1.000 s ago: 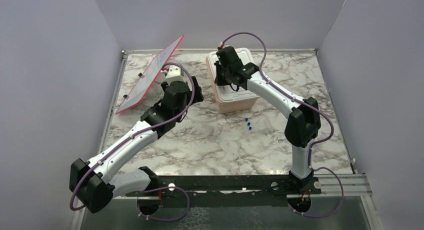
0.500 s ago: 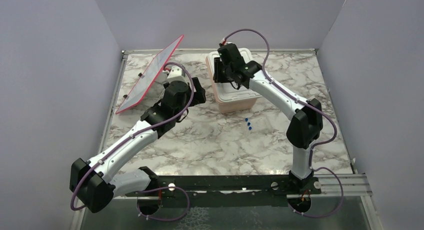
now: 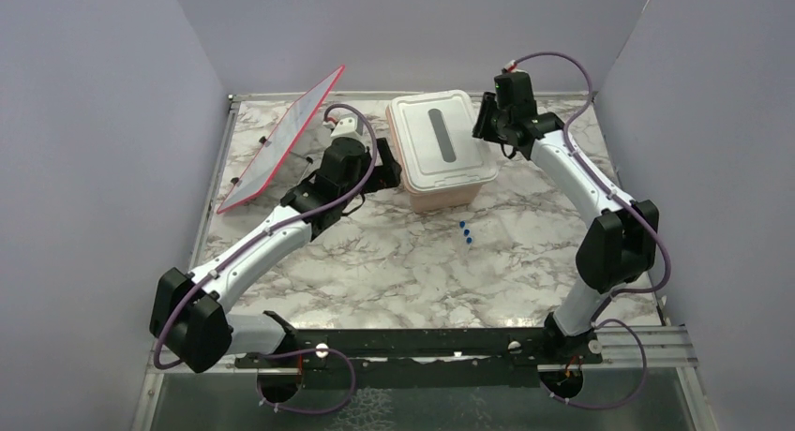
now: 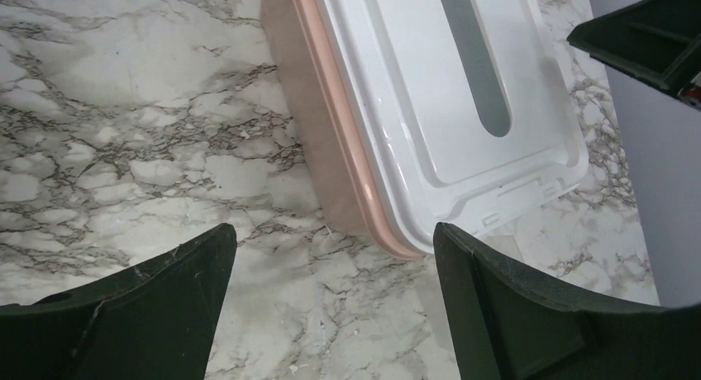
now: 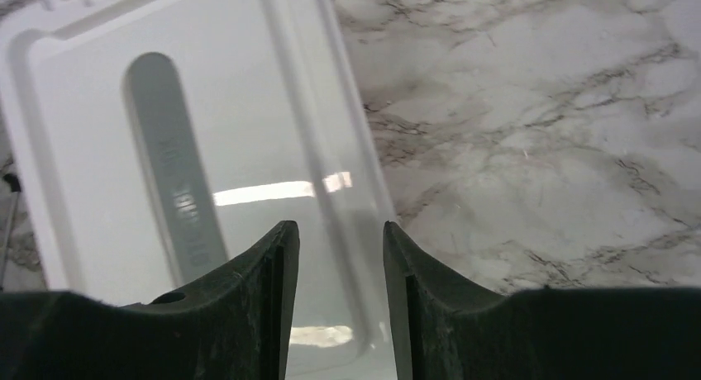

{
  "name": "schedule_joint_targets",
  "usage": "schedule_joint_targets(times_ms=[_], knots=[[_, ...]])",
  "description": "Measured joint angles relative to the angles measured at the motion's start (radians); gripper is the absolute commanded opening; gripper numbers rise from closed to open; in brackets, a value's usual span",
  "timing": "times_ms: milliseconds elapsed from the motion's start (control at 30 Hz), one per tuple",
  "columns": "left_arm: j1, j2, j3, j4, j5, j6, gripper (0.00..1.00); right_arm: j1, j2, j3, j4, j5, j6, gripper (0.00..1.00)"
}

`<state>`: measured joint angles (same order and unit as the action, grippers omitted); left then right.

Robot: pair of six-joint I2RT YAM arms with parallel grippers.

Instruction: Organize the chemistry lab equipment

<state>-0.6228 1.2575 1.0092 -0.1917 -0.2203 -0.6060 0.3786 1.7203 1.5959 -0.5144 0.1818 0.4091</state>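
Three small blue-capped tubes (image 3: 465, 232) lie on the marble table in front of the pink tub (image 3: 448, 195). A white lid (image 3: 439, 142) with a grey slot covers the tub. My left gripper (image 3: 388, 169) hovers at the tub's left side, open wide, and in the left wrist view the tub's corner (image 4: 364, 223) sits between its fingers (image 4: 335, 248) with nothing held. My right gripper (image 3: 485, 126) is above the lid's right edge (image 5: 331, 132), its fingers (image 5: 337, 239) parted and empty. Other lab equipment is out of view.
A large flat red-edged panel (image 3: 281, 139) leans at the back left, close to my left arm. Grey walls close in the table on three sides. Bare marble (image 3: 394, 272) stretches in front of the tub.
My right gripper lifted off the lid's left edge, swung right to its other edge and opened. My left arm pushed forward and right, closer to the tub.
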Motion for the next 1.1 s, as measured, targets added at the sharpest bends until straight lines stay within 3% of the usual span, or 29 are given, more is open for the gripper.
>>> schedule_joint_targets(times_ms=[200,600,767,1100], knots=[[0.036,0.109,0.077,0.026,0.062,-0.013,0.92,-0.106,0.001,-0.082,0.007,-0.054,-0.001,0.44],[0.087,0.281,0.162,0.082,0.162,-0.045,0.88,-0.125,0.021,-0.092,0.047,-0.203,-0.045,0.28],[0.093,0.326,0.184,0.101,0.187,-0.046,0.76,-0.131,0.028,-0.092,0.052,-0.247,-0.065,0.23],[0.093,0.356,0.188,0.108,0.193,-0.037,0.54,-0.135,0.028,-0.107,0.1,-0.321,-0.095,0.22]])
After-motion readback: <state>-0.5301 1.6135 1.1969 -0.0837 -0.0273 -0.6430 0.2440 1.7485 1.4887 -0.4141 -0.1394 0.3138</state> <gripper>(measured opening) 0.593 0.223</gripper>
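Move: The white lid on the pink box lies with its middle about 11 cm ahead of my left hand, 11 cm to its right and 5 cm lower. From my right hand that middle is level fore and aft, some 6 cm to the left and 5 cm down. The blue-capped tubes lie about 8 cm back and 18 cm right of my left hand, 15 cm lower; the pink-edged board stands roughly 20 cm left of it and 9 cm farther out. I slide my left hand forward about 7 cm and rightward 4 cm, past the lid's near-left corner, sinking some 4 cm mostly late, and part-close the fingers astride the left rim. My right hand dips about 4 cm, swings right, then eases back left, turning counter-clockwise as its fingers narrow and the tips come down to the lid's right rim. ##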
